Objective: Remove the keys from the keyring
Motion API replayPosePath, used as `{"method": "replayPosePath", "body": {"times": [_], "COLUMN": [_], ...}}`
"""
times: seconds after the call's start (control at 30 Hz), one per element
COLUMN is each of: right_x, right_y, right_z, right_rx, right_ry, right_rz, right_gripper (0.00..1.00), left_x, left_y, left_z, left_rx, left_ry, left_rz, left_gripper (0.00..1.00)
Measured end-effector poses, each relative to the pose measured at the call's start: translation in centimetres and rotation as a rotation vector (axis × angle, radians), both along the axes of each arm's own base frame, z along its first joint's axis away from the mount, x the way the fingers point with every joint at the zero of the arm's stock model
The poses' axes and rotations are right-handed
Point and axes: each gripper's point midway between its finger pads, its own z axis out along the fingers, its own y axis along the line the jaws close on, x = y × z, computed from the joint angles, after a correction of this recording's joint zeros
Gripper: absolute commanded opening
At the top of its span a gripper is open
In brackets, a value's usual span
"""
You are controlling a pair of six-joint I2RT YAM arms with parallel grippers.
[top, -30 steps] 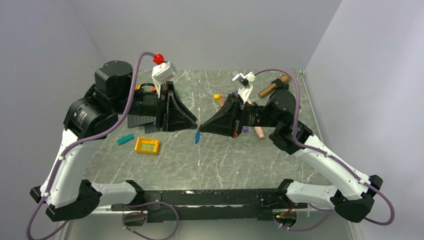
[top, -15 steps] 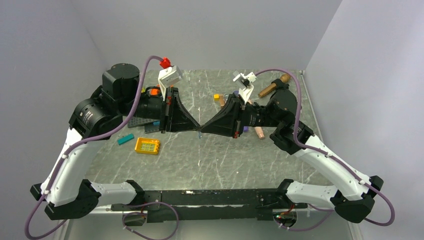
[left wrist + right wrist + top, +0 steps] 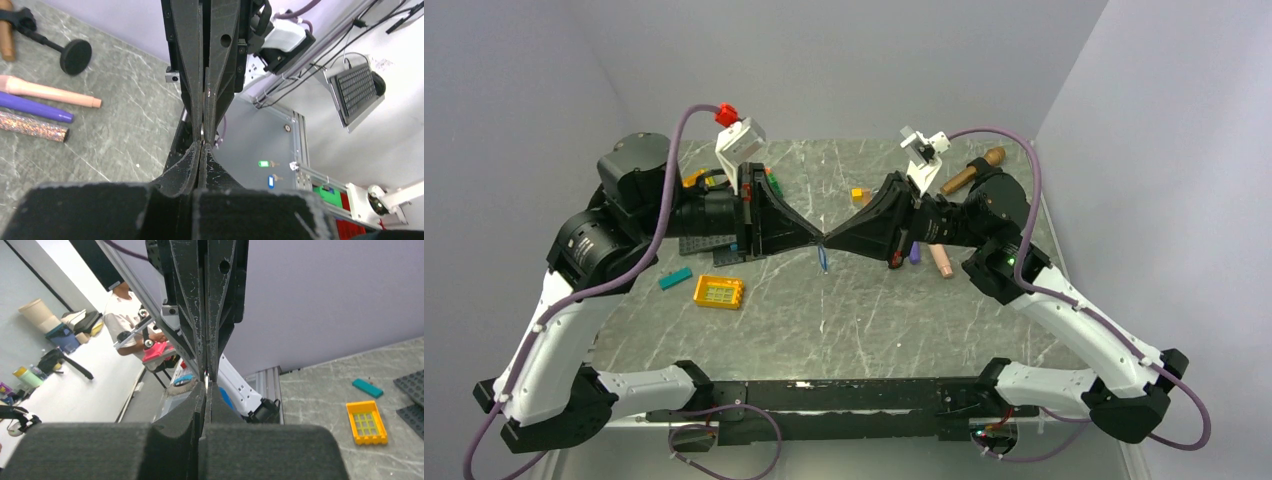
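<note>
My left gripper (image 3: 817, 238) and right gripper (image 3: 831, 240) meet tip to tip above the middle of the table, both shut. The keyring (image 3: 824, 259), a tiny blue loop, hangs just below where the tips meet. In the left wrist view my left gripper (image 3: 202, 145) is pressed shut against the right one's fingers (image 3: 220, 75). In the right wrist view a small metal glint (image 3: 206, 380) shows at the shut tips of my right gripper (image 3: 206, 386). The pads hide what each tip pinches. No keys can be made out on the ring.
An orange tray (image 3: 718, 292), a teal bar (image 3: 675, 278) and grey baseplates (image 3: 704, 243) lie at the left. Pens (image 3: 941, 262) and a wooden-handled tool (image 3: 972, 172) lie at the right. A green-tagged key (image 3: 261, 163) and a blue-tagged key (image 3: 271, 181) lie on a grey, metal-framed surface beyond the table.
My left gripper shut at the right gripper's tip. The blue loop, which hung lower from the right gripper alone, now hangs higher under both tips.
</note>
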Motion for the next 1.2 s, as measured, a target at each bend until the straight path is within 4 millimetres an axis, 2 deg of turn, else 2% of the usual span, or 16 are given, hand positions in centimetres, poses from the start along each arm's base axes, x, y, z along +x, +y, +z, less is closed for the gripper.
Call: {"method": "replayPosePath", "body": {"times": [0.23, 0.6, 0.77, 0.83, 0.93, 1.0, 1.13, 1.2], "right_x": [1.2, 3.4, 3.8, 3.9, 4.0, 4.3, 5.3, 6.1], "right_y": [0.8, 1.8, 2.1, 2.2, 2.5, 2.7, 2.6, 2.3], "right_z": [2.9, 8.9, 10.0, 10.1, 9.7, 9.0, 5.6, 2.7], "right_rx": [0.088, 0.261, 0.307, 0.315, 0.307, 0.294, 0.241, 0.190], "right_ry": [-0.028, -0.083, -0.083, -0.077, -0.071, -0.054, 0.023, 0.093], "right_rz": [-0.017, -0.001, 0.020, 0.029, 0.050, 0.047, 0.008, -0.013], "right_gripper": [0.00, 0.00, 0.00, 0.00, 0.00, 0.00, 0.00, 0.00], "left_x": [1.0, 2.9, 3.1, 3.2, 3.2, 3.1, 3.0, 2.6], "left_y": [0.8, 1.8, 2.3, 2.6, 2.9, 3.1, 3.4, 3.8], "left_z": [2.9, 8.9, 10.3, 10.4, 10.0, 9.5, 7.8, 7.0], "left_rx": [-0.095, -0.300, -0.352, -0.364, -0.368, -0.362, -0.319, -0.311], "left_ry": [-0.065, -0.162, -0.180, -0.181, -0.172, -0.165, -0.140, -0.126], "left_rz": [0.105, 0.259, 0.294, 0.305, 0.325, 0.331, 0.344, 0.348], "left_gripper": [0.00, 0.00, 0.00, 0.09, 0.34, 0.47, 0.70, 0.75]}}
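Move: At the fingertips of both hands, which meet almost tip to tip, is the keyring: some 1 cm to the right of the left hand's point and 1 cm to the left of the right hand's, level with both, its blue tag hanging about 3 cm below. Far under it on the table, about 48 cm down, the yellow tray lies roughly 10 cm ahead and 22 cm left of the left hand, with the teal brick about 10 cm farther left. Rising together with fingers shut on the keyring, both hands climb about 10 cm and drift some 3 to 4 cm forward, their fingertips tipping up about 20 degrees while the left hand also swings counter-clockwise. The left fingers then open wide and let go, backing off leftward and sinking 3 cm; the right hand keeps its pinch and sinks about 7 cm, edging forward. ##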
